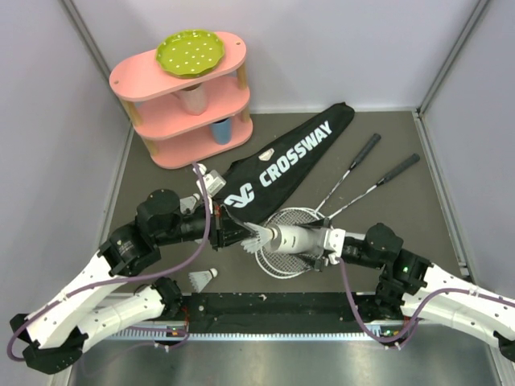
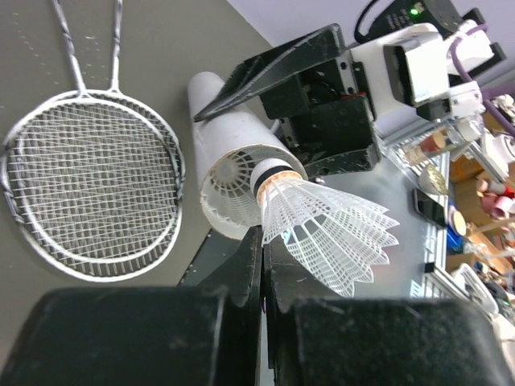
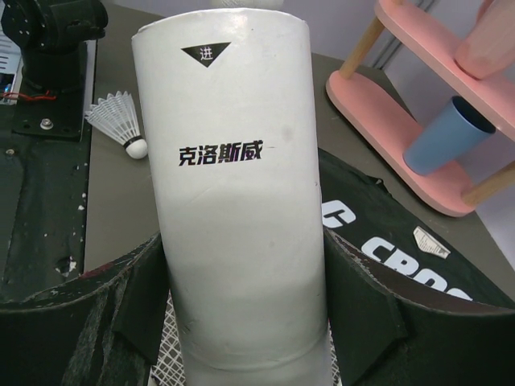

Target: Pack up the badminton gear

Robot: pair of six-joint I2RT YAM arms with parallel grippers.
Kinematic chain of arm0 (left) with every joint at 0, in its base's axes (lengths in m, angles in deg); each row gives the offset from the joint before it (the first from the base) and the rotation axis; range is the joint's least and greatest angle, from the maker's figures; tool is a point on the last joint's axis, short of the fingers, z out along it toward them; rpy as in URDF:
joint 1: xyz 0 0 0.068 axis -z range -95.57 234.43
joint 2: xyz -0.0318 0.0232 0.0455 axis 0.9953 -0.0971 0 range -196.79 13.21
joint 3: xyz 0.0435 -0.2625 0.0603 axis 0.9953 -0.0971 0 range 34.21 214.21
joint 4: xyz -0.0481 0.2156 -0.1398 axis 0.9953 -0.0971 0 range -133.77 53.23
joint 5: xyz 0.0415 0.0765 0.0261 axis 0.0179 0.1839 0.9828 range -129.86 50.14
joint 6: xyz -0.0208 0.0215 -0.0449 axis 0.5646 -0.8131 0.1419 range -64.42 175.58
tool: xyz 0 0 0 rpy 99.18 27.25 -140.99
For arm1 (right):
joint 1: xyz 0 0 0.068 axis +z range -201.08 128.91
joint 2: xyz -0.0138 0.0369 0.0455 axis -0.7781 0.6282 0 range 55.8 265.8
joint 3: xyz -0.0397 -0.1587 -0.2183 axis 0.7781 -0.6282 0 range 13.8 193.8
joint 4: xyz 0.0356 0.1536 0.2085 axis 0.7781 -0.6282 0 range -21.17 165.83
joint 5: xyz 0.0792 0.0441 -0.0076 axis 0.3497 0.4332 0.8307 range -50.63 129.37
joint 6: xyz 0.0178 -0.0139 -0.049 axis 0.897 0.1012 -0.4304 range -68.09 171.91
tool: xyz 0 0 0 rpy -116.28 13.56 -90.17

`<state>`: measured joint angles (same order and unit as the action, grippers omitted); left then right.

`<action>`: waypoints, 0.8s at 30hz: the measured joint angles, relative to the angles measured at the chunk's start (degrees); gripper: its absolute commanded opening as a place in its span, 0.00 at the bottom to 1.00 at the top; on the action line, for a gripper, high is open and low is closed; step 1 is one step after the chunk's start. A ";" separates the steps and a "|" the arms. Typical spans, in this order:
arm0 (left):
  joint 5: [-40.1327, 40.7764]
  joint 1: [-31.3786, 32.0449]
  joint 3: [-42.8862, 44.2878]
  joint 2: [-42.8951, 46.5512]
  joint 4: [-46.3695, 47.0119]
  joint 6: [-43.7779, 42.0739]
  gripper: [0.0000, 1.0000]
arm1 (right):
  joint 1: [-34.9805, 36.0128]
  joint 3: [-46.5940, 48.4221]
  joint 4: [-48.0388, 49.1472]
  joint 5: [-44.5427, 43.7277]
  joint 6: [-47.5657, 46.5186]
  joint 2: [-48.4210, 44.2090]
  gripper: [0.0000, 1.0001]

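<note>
My left gripper (image 2: 264, 241) is shut on the skirt edge of a white shuttlecock (image 2: 322, 225), whose cork end sits at the open mouth of the white tube (image 2: 233, 153). My right gripper (image 3: 241, 297) is shut on that tube (image 3: 233, 201) and holds it level above the racket heads (image 1: 290, 245). From above, the shuttlecock (image 1: 256, 237) meets the tube (image 1: 296, 239) between the left gripper (image 1: 245, 237) and the right gripper (image 1: 312, 239). A second shuttlecock (image 1: 201, 277) lies on the table. The black "CROSSWAY" bag (image 1: 282, 161) lies behind. The two rackets lie stacked, with their handles (image 1: 366, 149) pointing to the back right.
The pink three-tier shelf (image 1: 189, 100) stands at the back left with a green dotted plate (image 1: 187, 52) on top and a blue cup (image 3: 447, 141) on a lower tier. Grey walls close in the table on three sides. A black rail (image 1: 265, 305) runs along the near edge.
</note>
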<state>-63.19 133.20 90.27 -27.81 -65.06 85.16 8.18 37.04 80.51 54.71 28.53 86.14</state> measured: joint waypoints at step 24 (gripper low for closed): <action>-6.27 -1.07 -2.43 -7.26 6.60 7.98 0.77 | 0.00 0.55 -1.53 1.03 1.97 -1.77 0.18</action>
<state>-69.46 132.13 87.84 -35.06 -58.46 93.14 8.18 37.59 78.98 55.73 30.50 84.37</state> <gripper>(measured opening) 0.790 0.669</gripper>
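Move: From the left hand, which has a shuttlecock by its feathers with the cork leading, the mouth of the white tube lies about 7 cm to the right, level fore-and-aft and some 3 cm lower. The crossed racket heads are on the table about 14 cm right and 8 cm farther out, a loose shuttlecock about 13 cm left and 3 cm back, both some 31 cm below. From the right hand, the tube mouth is roughly 5 cm left, 1 cm ahead and 7 cm up. Rightward and down, about 3 cm across and 2 cm lower, the left hand carries the shuttlecock cork-first into the tube's open mouth, rolling some 10 degrees as it goes. Its fingers then spread wide and let go of the feathers at the rim. The right hand keeps its grip on the tube, holding it nearly still. ##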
